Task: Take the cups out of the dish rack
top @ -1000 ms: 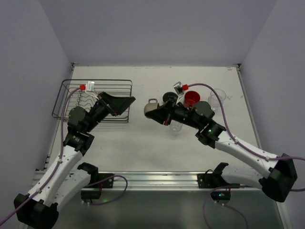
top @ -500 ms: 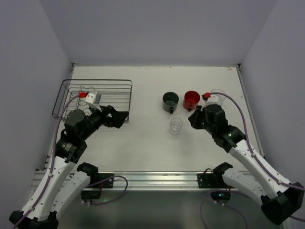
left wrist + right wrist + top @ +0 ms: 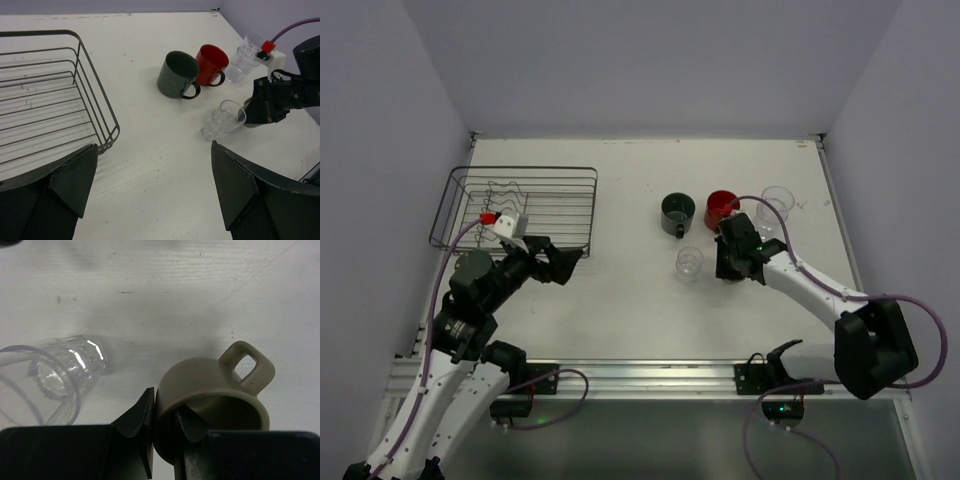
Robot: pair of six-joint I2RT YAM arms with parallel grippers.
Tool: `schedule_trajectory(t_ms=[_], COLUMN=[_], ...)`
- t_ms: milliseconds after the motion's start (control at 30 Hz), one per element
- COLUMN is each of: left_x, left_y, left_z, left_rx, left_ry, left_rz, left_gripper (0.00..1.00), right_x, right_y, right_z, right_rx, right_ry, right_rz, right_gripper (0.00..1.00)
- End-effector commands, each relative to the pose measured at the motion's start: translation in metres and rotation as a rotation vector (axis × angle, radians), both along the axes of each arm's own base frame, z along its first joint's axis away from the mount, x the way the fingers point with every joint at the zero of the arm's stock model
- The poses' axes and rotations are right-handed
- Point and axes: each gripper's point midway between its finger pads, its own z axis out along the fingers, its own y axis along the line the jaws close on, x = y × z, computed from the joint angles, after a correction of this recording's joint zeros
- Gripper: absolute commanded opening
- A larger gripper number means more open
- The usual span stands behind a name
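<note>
The dish rack [image 3: 515,200] [image 3: 55,95] stands at the left with no cup showing in it. On the table stand a dark grey-green mug [image 3: 677,212] [image 3: 177,75], a red mug [image 3: 721,206] [image 3: 211,62], a tall clear glass mug [image 3: 777,202] [image 3: 242,62] and a small clear tumbler [image 3: 689,263] [image 3: 223,119] [image 3: 52,377]. My right gripper [image 3: 731,257] [image 3: 167,412] is shut on the olive-grey cup [image 3: 215,385], one finger inside and one outside its wall, just right of the tumbler and low over the table. My left gripper [image 3: 553,262] [image 3: 155,170] is open and holds nothing, near the rack's front right corner.
The rack's raised wire rim [image 3: 100,95] is close to my left gripper's left finger. The right arm's purple cable [image 3: 790,240] loops past the clear glass mug. Walls close in the table on the left, right and far sides.
The right arm carried the olive-grey cup from left of the dark mug to the right of the tumbler and lowered it. The left gripper drew back from the rack and opened wider.
</note>
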Motion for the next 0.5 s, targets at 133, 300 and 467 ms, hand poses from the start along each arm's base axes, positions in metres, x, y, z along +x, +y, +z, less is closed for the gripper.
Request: schedule_trajectory(t_ms=[133, 300, 467], left_x=[-0.008, -0.008, -0.007], left_y=[0.005, 0.005, 0.007], left_z=[0.01, 0.01, 0.009], left_rx=[-0.001, 0.001, 0.0], left_ry=[-0.052, -0.052, -0.049], left_rz=[0.007, 0.005, 0.011], left_gripper=[1.0, 1.0, 1.0], right_x=[0.013, 0.011, 0.011], right_y=[0.01, 0.01, 0.01], right_z=[-0.009, -0.012, -0.008], right_rx=[0.004, 0.004, 0.009], right_ry=[0.057, 0.07, 0.054], right_rz=[0.008, 0.016, 0.022], right_gripper=[0.06, 0.2, 0.41])
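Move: The right hand, pinching the left wall of the tan cup, is over its set-down spot: open table about 8 cm below and 2 cm to the right. The stacked clear glasses stand some 8 cm to this hand's left and about 1 cm farther out; the red mug is roughly 13 cm ahead and 1 cm left, the green mug 12 cm ahead and 12 cm left. From the idle left hand, the spot lies about 37 cm right, 4 cm ahead and 27 cm below. Straight down about 3 cm goes the right hand, quickly, lowering the tan cup to the table beside the stacked glasses while the fingers tip some 5 degrees steeper. It stops there, then the fingers part and let go of the cup's wall, one finger outside and one still inside the rim, as the hand barely eases upward. ##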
